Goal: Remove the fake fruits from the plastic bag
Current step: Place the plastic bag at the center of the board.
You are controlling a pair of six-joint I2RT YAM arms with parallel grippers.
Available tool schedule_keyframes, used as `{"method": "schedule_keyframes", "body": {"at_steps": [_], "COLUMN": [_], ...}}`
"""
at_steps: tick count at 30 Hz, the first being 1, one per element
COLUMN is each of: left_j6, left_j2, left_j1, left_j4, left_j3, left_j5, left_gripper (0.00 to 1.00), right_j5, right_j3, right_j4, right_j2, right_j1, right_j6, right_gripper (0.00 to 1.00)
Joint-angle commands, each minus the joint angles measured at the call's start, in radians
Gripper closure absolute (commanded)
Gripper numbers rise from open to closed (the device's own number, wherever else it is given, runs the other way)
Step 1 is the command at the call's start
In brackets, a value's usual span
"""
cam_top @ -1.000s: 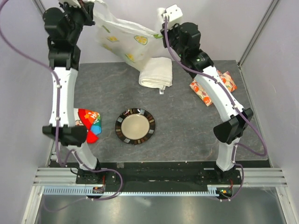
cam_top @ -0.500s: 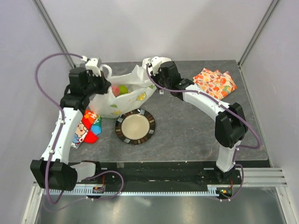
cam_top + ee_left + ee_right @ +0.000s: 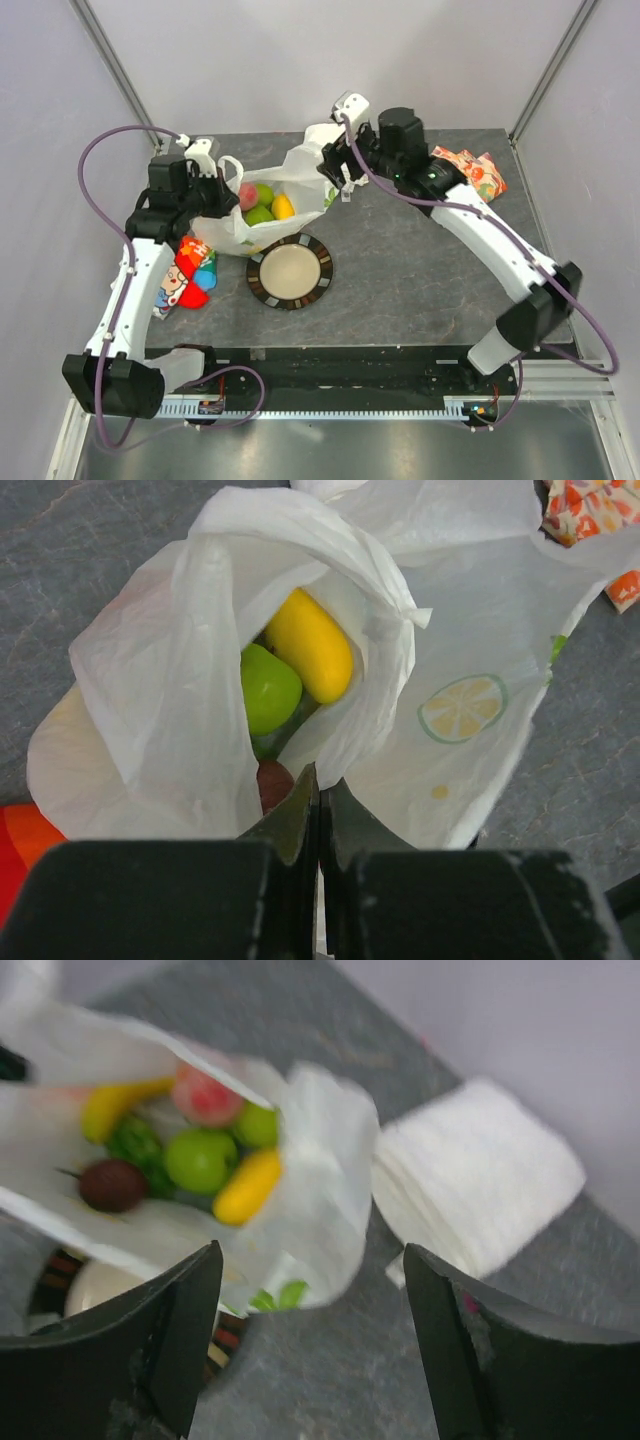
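The plastic bag (image 3: 240, 228) lies on the table with its mouth open upward. Fake fruits show inside it: a pink one (image 3: 248, 192), a green one (image 3: 262, 214) and a yellow one (image 3: 284, 207). My left gripper (image 3: 220, 186) is shut on the bag's left rim. In the left wrist view thin white film is pinched between the jaws of the left gripper (image 3: 320, 780), with a plump yellow fruit (image 3: 310, 645), a green apple (image 3: 268, 688) and a dark red fruit (image 3: 272, 783) beyond. My right gripper (image 3: 335, 165) is open beside the bag's right edge. Nothing is between the jaws of the right gripper (image 3: 312, 1255).
A dark-rimmed beige plate (image 3: 290, 271) sits just in front of the bag. A folded white cloth (image 3: 480, 1170) lies behind the bag's right end. Orange fruit-patterned fabric (image 3: 478, 170) is at the back right, and a red printed item (image 3: 188, 275) lies under the left arm.
Both arms came down from high up and set the bag on the table. The right gripper opened, let go of the bag and drew back a little.
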Motion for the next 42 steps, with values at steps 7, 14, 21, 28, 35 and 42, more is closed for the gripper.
{"method": "schedule_keyframes", "body": {"at_steps": [7, 14, 21, 28, 35, 42], "left_j6": [-0.094, 0.011, 0.114, 0.142, 0.171, 0.188], "left_j2": [-0.093, -0.165, -0.145, -0.024, 0.275, 0.493], "left_j1": [0.003, 0.008, 0.011, 0.009, 0.000, -0.024], "left_j4": [-0.161, -0.237, -0.238, -0.145, 0.044, 0.075], "left_j3": [-0.034, -0.098, -0.135, -0.134, 0.122, 0.493], "left_j5": [-0.006, -0.141, -0.227, -0.207, -0.204, -0.107], "left_gripper": [0.98, 0.98, 0.98, 0.98, 0.98, 0.98], "right_j5": [-0.262, -0.127, 0.114, 0.359, 0.419, 0.367], "right_j3": [0.035, 0.032, 0.004, -0.220, -0.237, -0.223], "right_j4": [0.125, 0.042, -0.106, -0.036, -0.019, -0.057], "right_j2": [0.107, 0.266, 0.236, 0.135, 0.114, 0.043], "right_j1": [0.090, 0.098, 0.075, 0.032, -0.154, -0.174], "right_j6": [0.047, -0.026, -0.088, -0.108, -0.129, -0.140], "right_gripper": [0.46, 0.48, 0.50, 0.51, 0.52, 0.50]}}
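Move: The bag's middle lies about 18 cm left of the open right hand, 5 cm back and 23 cm below it. From that hand the plate is some 25 cm back and 11 cm left, the white towel about 12 cm ahead and 2 cm right. The left hand holds the bag's handle side, the bag's middle about 7 cm to its right, level fore-and-aft and 18 cm below; the plate sits roughly 19 cm back and 12 cm right. Right hand rises, plunges to the bag, sweeps some 24 cm right; left, still gripping, dips back, then forward. ##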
